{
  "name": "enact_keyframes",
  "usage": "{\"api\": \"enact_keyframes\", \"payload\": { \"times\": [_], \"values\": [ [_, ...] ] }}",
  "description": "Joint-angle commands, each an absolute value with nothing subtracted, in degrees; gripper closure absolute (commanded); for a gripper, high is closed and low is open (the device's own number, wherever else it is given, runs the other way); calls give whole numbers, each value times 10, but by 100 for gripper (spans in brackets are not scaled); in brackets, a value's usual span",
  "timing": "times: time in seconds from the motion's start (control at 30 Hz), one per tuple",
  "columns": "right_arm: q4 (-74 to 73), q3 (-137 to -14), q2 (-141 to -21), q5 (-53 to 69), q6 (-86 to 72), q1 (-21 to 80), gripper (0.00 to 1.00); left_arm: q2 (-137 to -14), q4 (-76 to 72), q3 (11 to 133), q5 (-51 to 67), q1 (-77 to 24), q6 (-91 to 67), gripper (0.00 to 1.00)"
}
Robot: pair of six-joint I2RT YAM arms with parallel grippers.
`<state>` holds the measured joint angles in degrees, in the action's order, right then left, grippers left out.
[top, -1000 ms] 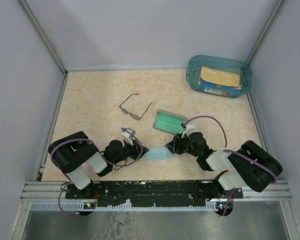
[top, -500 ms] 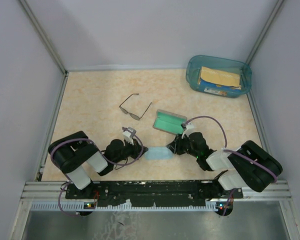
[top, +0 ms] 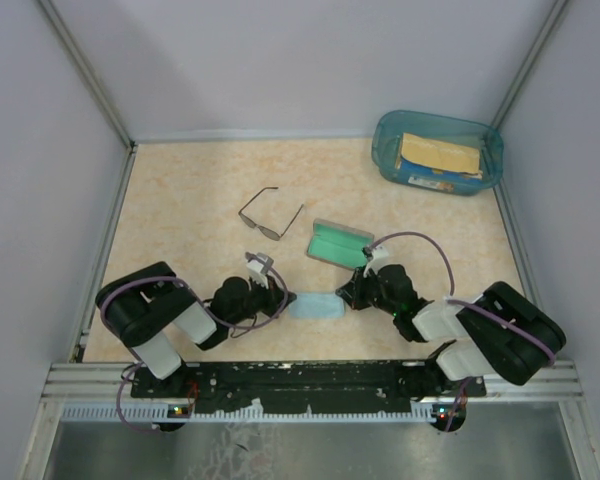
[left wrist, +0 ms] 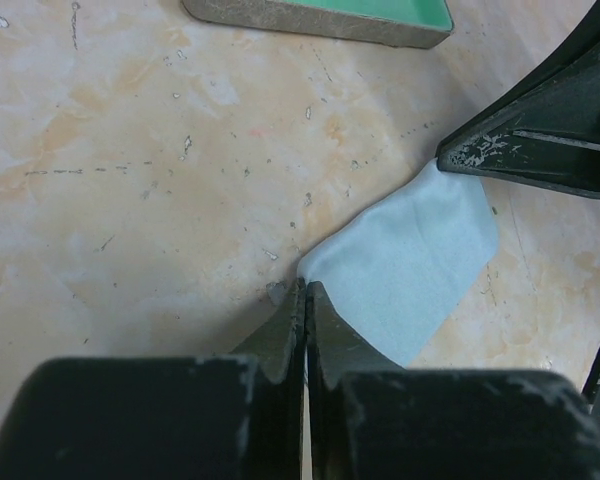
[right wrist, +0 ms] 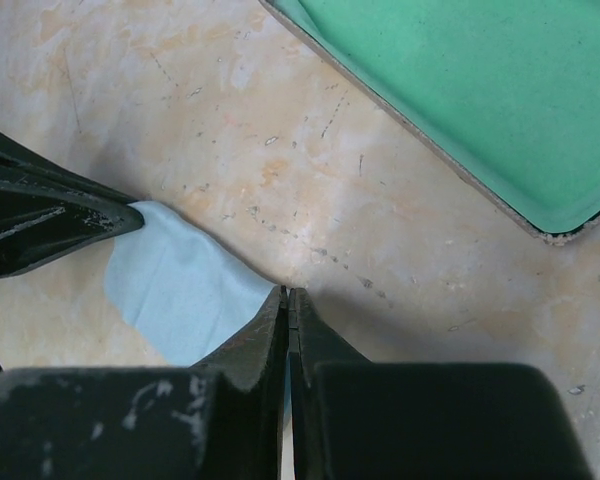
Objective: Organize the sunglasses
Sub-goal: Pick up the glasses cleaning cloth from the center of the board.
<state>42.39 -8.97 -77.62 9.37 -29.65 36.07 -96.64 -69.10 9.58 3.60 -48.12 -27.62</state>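
The sunglasses (top: 270, 218) lie open on the table, beyond both grippers and touched by neither. The grey case (top: 338, 243) lies open with its green lining up; it also shows in the left wrist view (left wrist: 320, 15) and the right wrist view (right wrist: 460, 90). The light blue cloth (top: 315, 305) lies flat between the grippers. My left gripper (top: 288, 300) (left wrist: 305, 290) is shut on the cloth's (left wrist: 410, 265) left corner. My right gripper (top: 342, 296) (right wrist: 287, 295) is shut on the cloth's (right wrist: 180, 285) right corner.
A teal plastic bin (top: 390, 165) holding a yellow packet stands at the back right. Grey walls close in the table on three sides. The arm bases and rail run along the near edge.
My left gripper has edged slightly to the right towards the right gripper, with the cloth still between them. The sunglasses and the case have not moved.
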Motion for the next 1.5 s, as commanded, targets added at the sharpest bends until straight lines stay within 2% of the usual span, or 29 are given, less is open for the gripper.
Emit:
{"api": "enact_keyframes", "payload": {
  "times": [0.0,0.27,0.67,1.47],
  "values": [
    [460,-86,-760,100,-293,355,100,-960,-680,112,33,-480,-272,100],
    [512,-64,-732,66,-290,355,100,-942,-637,144,23,-479,-243,100],
    [493,-63,-665,-14,-260,355,100,-957,-609,212,49,-462,-202,100],
    [590,-81,-736,-91,-218,335,100,-1057,-615,341,135,-403,-147,100]
  ]
}}
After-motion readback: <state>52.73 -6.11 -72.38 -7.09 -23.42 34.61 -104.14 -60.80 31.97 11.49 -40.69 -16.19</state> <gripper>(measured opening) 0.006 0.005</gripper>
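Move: Both hands already pinch the light-blue cloth by its two far corners, low over the table; its middle is about 2 cm back and 6 cm to the right of the left hand, and as much back and 6 cm to the left of the right hand. The open green-lined case lies roughly 13 cm ahead and 12 cm right of the left hand, straight ahead of the right hand by about 13 cm. The sunglasses are some 21 cm ahead and 6 cm left of the left hand, 18 cm left of the right hand. Keeping both corners pinched in shut fingers, the two arms lift the cloth's far edge about 4.5 cm and carry it forward and to the right towards the open case, the left hand leading with about 10 cm forward to the case's near left end while its fingertips tip up a little. The right hand rises first, almost straight up, then eases forward and right about as much each way towards the near right corner, its fingertips tipping up and swinging some 15 degrees clockwise, so the held edge slants along the case's near side. ##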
